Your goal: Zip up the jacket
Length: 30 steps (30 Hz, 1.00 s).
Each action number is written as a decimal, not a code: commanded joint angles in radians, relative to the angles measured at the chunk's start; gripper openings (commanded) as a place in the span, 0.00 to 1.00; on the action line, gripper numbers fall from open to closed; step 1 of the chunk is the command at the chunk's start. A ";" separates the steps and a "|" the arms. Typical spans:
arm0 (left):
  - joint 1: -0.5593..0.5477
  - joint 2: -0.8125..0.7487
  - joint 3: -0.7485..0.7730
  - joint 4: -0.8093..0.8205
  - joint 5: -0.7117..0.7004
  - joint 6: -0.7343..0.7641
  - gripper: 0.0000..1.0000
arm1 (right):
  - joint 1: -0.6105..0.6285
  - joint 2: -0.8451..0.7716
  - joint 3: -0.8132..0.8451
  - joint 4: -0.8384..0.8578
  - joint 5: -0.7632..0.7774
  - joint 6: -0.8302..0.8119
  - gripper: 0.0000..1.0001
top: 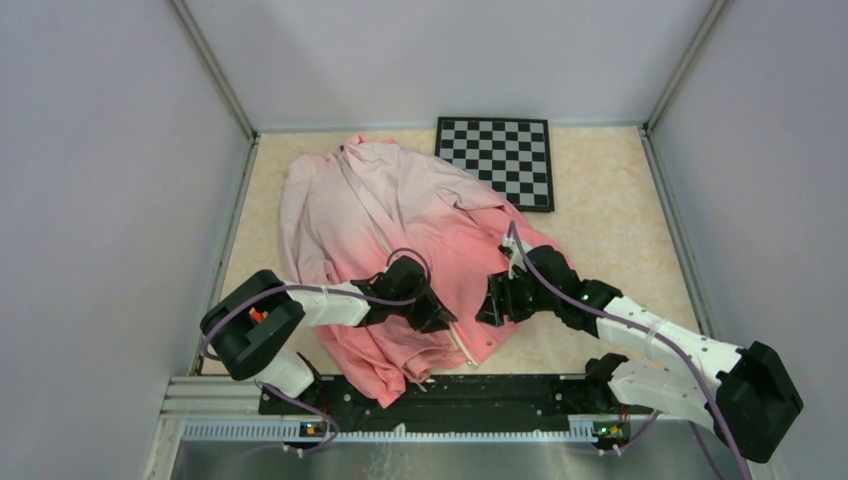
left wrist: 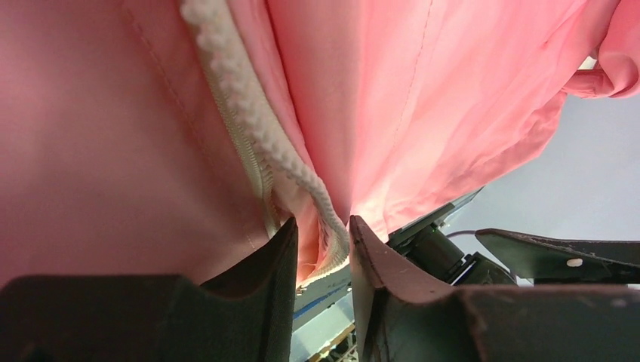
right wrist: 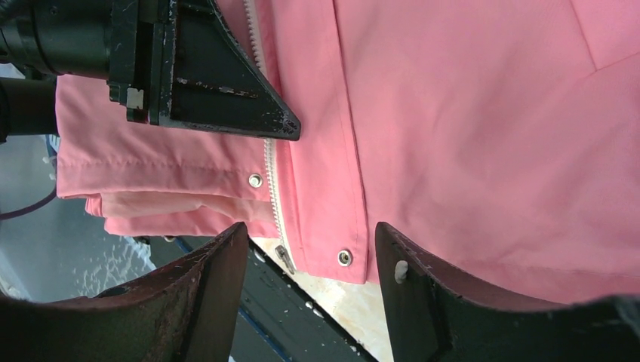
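Observation:
The jacket [top: 400, 215] lies spread on the table, pale pink at the collar and coral at the hem, with its white zipper [top: 372, 215] running down the front. My left gripper [top: 436, 312] is closing on the zipper edge near the hem. In the left wrist view the white zipper tape [left wrist: 253, 113] and a fold of fabric sit between its fingertips [left wrist: 285, 245]. My right gripper [top: 494, 300] is open just right of it, over the hem. In the right wrist view it [right wrist: 306, 245] frames the zipper slider [right wrist: 285, 259] and a metal snap [right wrist: 344, 257].
A black-and-white checkerboard [top: 497, 158] lies at the back, touching the jacket's right shoulder. Grey walls enclose the table on three sides. The black rail [top: 440, 392] of the arm bases runs along the near edge, where the hem hangs over it.

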 commanded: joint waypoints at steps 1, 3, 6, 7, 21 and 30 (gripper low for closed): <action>-0.005 -0.017 0.021 0.025 -0.022 0.008 0.33 | 0.012 -0.002 0.024 0.026 0.008 -0.008 0.61; -0.005 -0.002 0.017 0.050 -0.009 0.005 0.32 | 0.012 0.000 0.023 0.027 0.006 -0.009 0.61; -0.005 0.017 0.014 0.083 0.003 0.011 0.27 | 0.012 0.005 0.019 0.031 0.002 -0.014 0.61; -0.005 0.019 0.014 0.094 0.002 0.019 0.23 | 0.012 0.007 0.017 0.034 -0.001 -0.018 0.61; -0.003 -0.114 -0.070 0.435 0.046 0.288 0.00 | 0.012 0.040 -0.014 0.170 -0.110 -0.085 0.66; -0.002 -0.116 -0.036 0.425 0.064 0.309 0.00 | 0.023 0.023 -0.056 0.205 -0.065 -0.090 0.58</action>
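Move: The near free edge of the zipper, with its pale teeth, already runs between the left hand's open fingertips, level with them. From that hand, the zipper's bottom end lies about 8 cm back and 4 cm right, and the hem snap some 4 cm back and 8 cm right, both about 2 cm lower. From the right hand, the edge at the left fingertips is roughly 7 cm left, 2 cm back and 6 cm below. Left fingers close on the zipper edge and lift it about 7 cm; open right hand edges 2 cm left. ##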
